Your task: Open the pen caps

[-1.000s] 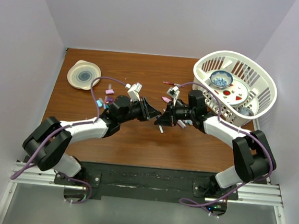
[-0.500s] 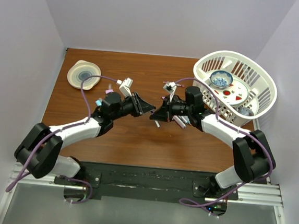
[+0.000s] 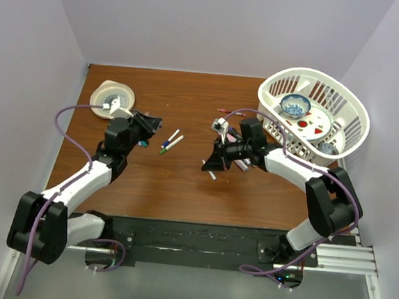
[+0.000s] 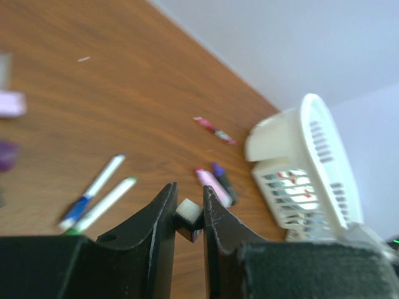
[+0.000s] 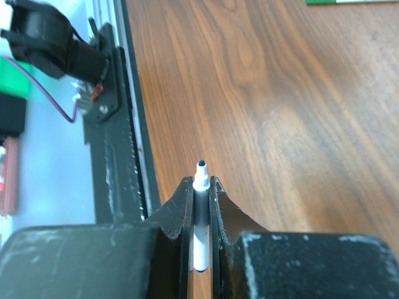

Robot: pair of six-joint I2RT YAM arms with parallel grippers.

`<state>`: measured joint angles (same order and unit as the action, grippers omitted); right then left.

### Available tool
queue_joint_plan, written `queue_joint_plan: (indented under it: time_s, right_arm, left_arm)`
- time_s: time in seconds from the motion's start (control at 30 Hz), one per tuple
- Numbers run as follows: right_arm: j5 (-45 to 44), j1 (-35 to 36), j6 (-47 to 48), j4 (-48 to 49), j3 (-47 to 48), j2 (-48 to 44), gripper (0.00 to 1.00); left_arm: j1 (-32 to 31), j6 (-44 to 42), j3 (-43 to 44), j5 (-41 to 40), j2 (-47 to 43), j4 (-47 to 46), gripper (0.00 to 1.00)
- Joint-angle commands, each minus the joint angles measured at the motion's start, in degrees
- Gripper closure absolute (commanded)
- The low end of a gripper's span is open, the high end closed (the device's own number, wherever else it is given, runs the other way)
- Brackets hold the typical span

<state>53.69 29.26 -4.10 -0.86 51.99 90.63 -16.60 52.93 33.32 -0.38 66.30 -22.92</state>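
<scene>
My left gripper (image 3: 153,124) (image 4: 189,192) is shut on a small black pen cap (image 4: 189,215) with a white end, over the left part of the table. My right gripper (image 3: 211,164) (image 5: 199,184) is shut on a slim white pen (image 5: 200,215) near the table's middle. That pen's dark tip is bare and sticks out past the fingertips. Two more slim white pens, one blue-ended (image 3: 170,137) (image 4: 93,190) and one green-ended (image 3: 174,144) (image 4: 107,202), lie side by side between the grippers. A pink highlighter (image 4: 207,182) and a dark purple-capped one (image 4: 223,183) lie near the right arm.
A white basket (image 3: 311,74) (image 4: 303,134) holding a bowl and a plate stands at the back right. A round white lid (image 3: 102,102) lies at the back left, just behind the left wrist. A thin red pen (image 3: 224,111) (image 4: 212,129) lies at the back middle. Pink (image 4: 9,103) and purple (image 4: 5,154) caps lie at the left.
The left arm has swung away to the left and back with the cap in its jaws, uncovering the two white pens. The right gripper has barely moved, still holding the pen.
</scene>
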Motion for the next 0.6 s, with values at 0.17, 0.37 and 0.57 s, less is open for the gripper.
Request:
queue_joint_plan:
  time_s: [0.17,0.37,0.57]
  right_arm:
    - [2.7,0.3,10.4,-8.1,4.6,0.7,1.00]
    - [2.8,0.2,10.7,-8.5,4.8,1.2,1.00]
    - [2.6,0.2,11.1,-9.1,5.1,1.7,1.00]
  left_arm:
    - [10.3,2.8,-10.5,-4.2,5.0,3.1,1.00]
    - [14.0,2.5,-9.5,-4.1,12.2,2.4,0.99]
    - [16.2,3.1,-6.7,-2.5,17.9,2.8,0.70]
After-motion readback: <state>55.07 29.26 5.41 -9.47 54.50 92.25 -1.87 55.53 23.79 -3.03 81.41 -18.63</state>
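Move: Over the table, some 20 cm up, the left hand holds the pulled pen cap; the teal cap at the near side of the loose caps lies about 8 cm left and 1 cm ahead. The light blue cap is 13 cm left and 4 ahead, the purple cap 7 left and 6 ahead, the blue marker 3 right and 4 ahead. From the right hand, the teal cap is roughly 28 cm left, 14 ahead and 13 below. Swooping down some 18 cm and left about 11, the left hand carries the pinched cap towards the near side of the loose caps, slowing as it gets low, its fingers tipping some 30 degrees further down and swinging counter-clockwise. They keep their hold. The right hand, still gripping the uncapped pen, only settles about a centimetre down and back. ##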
